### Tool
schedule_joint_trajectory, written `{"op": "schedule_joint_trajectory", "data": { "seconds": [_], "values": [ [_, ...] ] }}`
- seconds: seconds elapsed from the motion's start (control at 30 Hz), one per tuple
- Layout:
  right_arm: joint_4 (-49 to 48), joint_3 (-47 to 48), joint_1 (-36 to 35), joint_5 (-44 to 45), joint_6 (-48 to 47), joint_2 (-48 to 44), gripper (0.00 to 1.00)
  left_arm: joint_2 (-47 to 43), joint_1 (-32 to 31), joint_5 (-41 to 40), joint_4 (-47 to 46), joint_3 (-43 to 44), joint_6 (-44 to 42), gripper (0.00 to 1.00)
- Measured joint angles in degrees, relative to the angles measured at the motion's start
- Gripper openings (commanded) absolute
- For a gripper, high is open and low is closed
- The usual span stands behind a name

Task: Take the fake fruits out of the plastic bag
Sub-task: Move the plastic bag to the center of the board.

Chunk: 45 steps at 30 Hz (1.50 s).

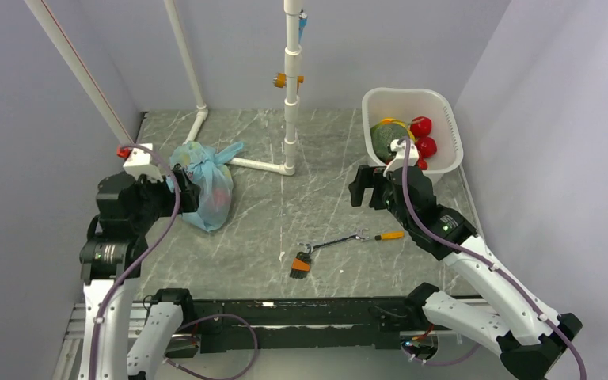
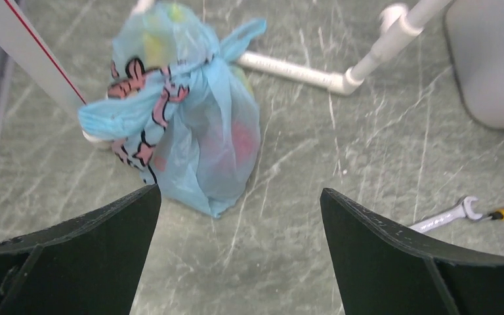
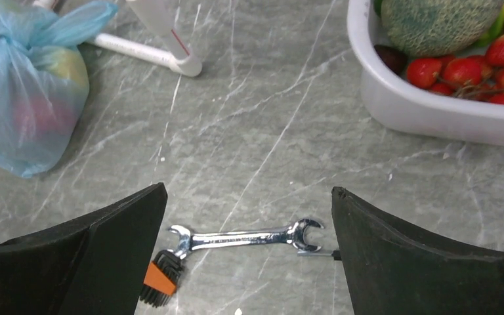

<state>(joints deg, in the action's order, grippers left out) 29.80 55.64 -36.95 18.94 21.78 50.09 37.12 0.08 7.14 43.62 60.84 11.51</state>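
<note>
The plastic bag [image 1: 208,188] lies on the left of the grey marble table, light blue, its handles knotted together at the top. The fake fruits show only as yellow [image 2: 153,47] and red [image 2: 239,141] shapes through the film. The left wrist view has the bag [image 2: 190,125] just ahead of my left gripper [image 2: 239,191], which is open and apart from it, with bare table between the fingers. My right gripper [image 3: 249,191] is open above the table's middle; the bag [image 3: 26,92] is far to its left. In the top view the left gripper [image 1: 188,195] is beside the bag.
A white tub [image 1: 448,127] at the back right holds a green melon [image 3: 433,20] and small red fruits [image 3: 472,69]. A wrench [image 3: 243,237], an orange-tagged hex key set [image 3: 161,279] and an orange-handled screwdriver [image 1: 389,236] lie mid-table. A white pipe stand [image 1: 291,95] rises behind.
</note>
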Motion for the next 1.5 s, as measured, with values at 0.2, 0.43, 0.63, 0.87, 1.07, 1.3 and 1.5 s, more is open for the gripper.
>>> {"op": "schedule_joint_trajectory", "data": {
  "seconds": [0.2,0.43,0.63,0.87,1.07,1.3,1.5],
  "values": [
    [-0.2,-2.0,0.0,-3.1,0.5,-0.3,1.00,4.3,-0.2,0.0,0.2,-5.2,0.2,0.99],
    [-3.9,-4.4,0.0,-9.8,0.6,-0.3,1.00,13.8,-0.3,-2.1,-1.2,-5.8,-0.8,0.99],
    [-6.5,-6.7,0.0,-15.5,0.9,-0.4,1.00,29.7,-0.3,-6.0,-1.6,-0.8,-1.3,0.99],
    [-7.6,-7.0,0.0,-19.5,1.9,-0.3,1.00,38.9,-0.3,-7.0,-3.5,4.8,-1.4,0.99],
    [-8.5,-7.3,0.0,-20.9,3.3,0.4,1.00,44.5,-0.3,-6.8,-4.2,11.2,-2.7,0.94],
    [-8.7,-7.3,0.0,-22.7,4.9,4.9,1.00,52.2,-0.3,-7.0,-4.5,17.3,-4.9,0.80],
    [-8.9,-6.9,0.0,-24.3,6.4,5.6,1.00,53.6,-0.7,-5.9,-5.2,14.2,-6.2,0.68]
  ]
}}
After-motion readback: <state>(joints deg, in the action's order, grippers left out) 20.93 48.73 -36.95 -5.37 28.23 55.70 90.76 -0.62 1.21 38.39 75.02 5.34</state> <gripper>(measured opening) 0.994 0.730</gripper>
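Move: The bag sits roughly 17 cm ahead of my open left hand, 2 cm to its left and 25 cm below; the slanting pole's foot is about 10 cm left of the bag, and the white pipe's corner some 27 cm right of the bag and 8 cm farther out. From my right hand the bag is about 42 cm left, 13 cm ahead and 21 cm down; the wrench lies about 6 cm left, nearly level with it, the brush 15 cm left and 6 cm back, both some 26 cm below. I swoop my left hand down and forward, about 16 cm each way, to the top of the bag, tipping the fingers some 35 degrees further down; the drop pauses while I reach out over it, then I sink again and start narrowing the fingers around its bunched handles. My right hand, still open, shifts about 8 cm left towards the bag's side, sinking 5 cm and turning some 20 degrees counter-clockwise. ##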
